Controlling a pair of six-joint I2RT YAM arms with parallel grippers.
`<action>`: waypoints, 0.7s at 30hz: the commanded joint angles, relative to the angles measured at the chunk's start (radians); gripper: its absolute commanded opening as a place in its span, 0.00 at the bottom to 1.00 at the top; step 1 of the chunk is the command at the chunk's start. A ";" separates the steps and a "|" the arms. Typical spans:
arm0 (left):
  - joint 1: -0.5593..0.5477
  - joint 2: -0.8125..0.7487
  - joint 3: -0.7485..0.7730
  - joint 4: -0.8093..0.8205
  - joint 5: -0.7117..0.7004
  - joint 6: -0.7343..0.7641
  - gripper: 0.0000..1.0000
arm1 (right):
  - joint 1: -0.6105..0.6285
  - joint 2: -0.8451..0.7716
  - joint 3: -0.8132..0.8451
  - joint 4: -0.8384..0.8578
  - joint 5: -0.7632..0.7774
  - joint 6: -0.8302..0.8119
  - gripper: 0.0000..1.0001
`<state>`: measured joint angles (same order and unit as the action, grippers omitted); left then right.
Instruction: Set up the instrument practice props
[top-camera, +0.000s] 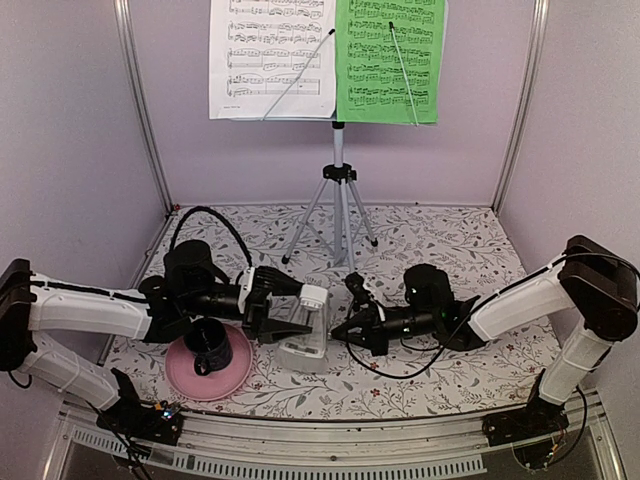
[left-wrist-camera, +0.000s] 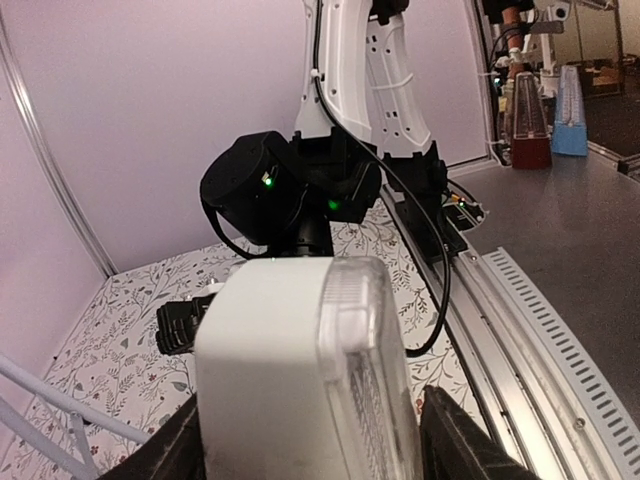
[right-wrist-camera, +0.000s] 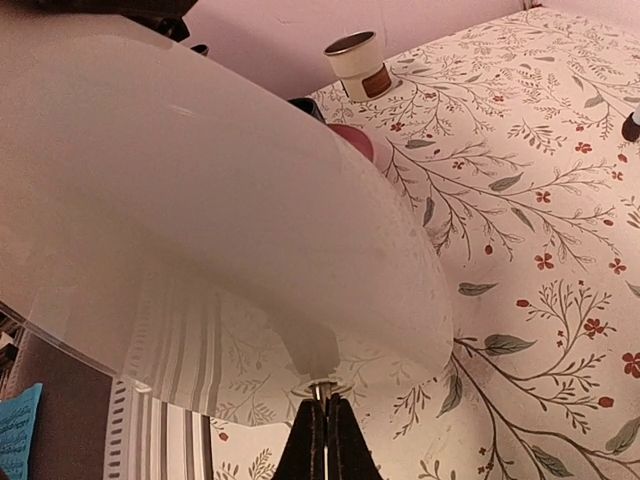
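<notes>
The white pyramid metronome (top-camera: 305, 335) is upright over the table's front middle, and my left gripper (top-camera: 272, 318) is shut on its sides. In the left wrist view the metronome (left-wrist-camera: 290, 370) and its clear front cover fill the space between the two dark fingers (left-wrist-camera: 455, 445). My right gripper (right-wrist-camera: 325, 430) is shut on a thin silver pin (right-wrist-camera: 320, 388) that sticks out of the metronome's clear cover (right-wrist-camera: 200, 200). At the back, the music stand (top-camera: 338, 180) on its silver tripod carries a white sheet (top-camera: 272, 55) and a green sheet (top-camera: 390, 60).
A dark mug (top-camera: 208, 345) stands on a pink plate (top-camera: 200, 380) just under my left wrist. A small beige cup (right-wrist-camera: 358, 65) stands farther off on the floral cloth. Metal frame posts (top-camera: 140, 100) flank the back corners, and a rail runs along the near edge.
</notes>
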<state>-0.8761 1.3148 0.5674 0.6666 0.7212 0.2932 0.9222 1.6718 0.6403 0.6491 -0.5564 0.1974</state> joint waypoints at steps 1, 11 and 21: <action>-0.016 -0.062 0.053 0.048 0.008 0.038 0.18 | 0.001 -0.022 -0.016 0.003 -0.001 0.029 0.00; -0.151 -0.149 0.095 -0.176 -0.156 0.265 0.18 | -0.080 -0.019 0.013 0.023 -0.204 0.235 0.00; -0.272 -0.225 0.126 -0.337 -0.260 0.511 0.15 | -0.116 -0.019 0.023 0.048 -0.379 0.450 0.00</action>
<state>-1.0889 1.1397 0.6262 0.3279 0.4988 0.6426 0.8402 1.6615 0.6521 0.6838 -0.8497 0.4980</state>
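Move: The metronome's winding key, already between the right fingertips, lies some 12 cm below the left hand, about 5 cm to its right and 2 cm ahead. The metronome's middle is about 6 cm straight below the left hand; from the right hand it is some 5 cm left, 6 cm up and 1 cm back. The dark mug on its pink plate stands roughly 22 cm left of the left hand, level with it fore and aft, some 18 cm lower. The right fingers keep their pinch on the winding key and roll it about 20 degrees, clockwise seen from the right side, rising some 3 cm and easing slightly back. Against that, the left hand, still gripping the metronome higher up, draws back about 5 cm, rises a little and rolls nearly as far the other way, tipping the metronome's top towards the robot. ##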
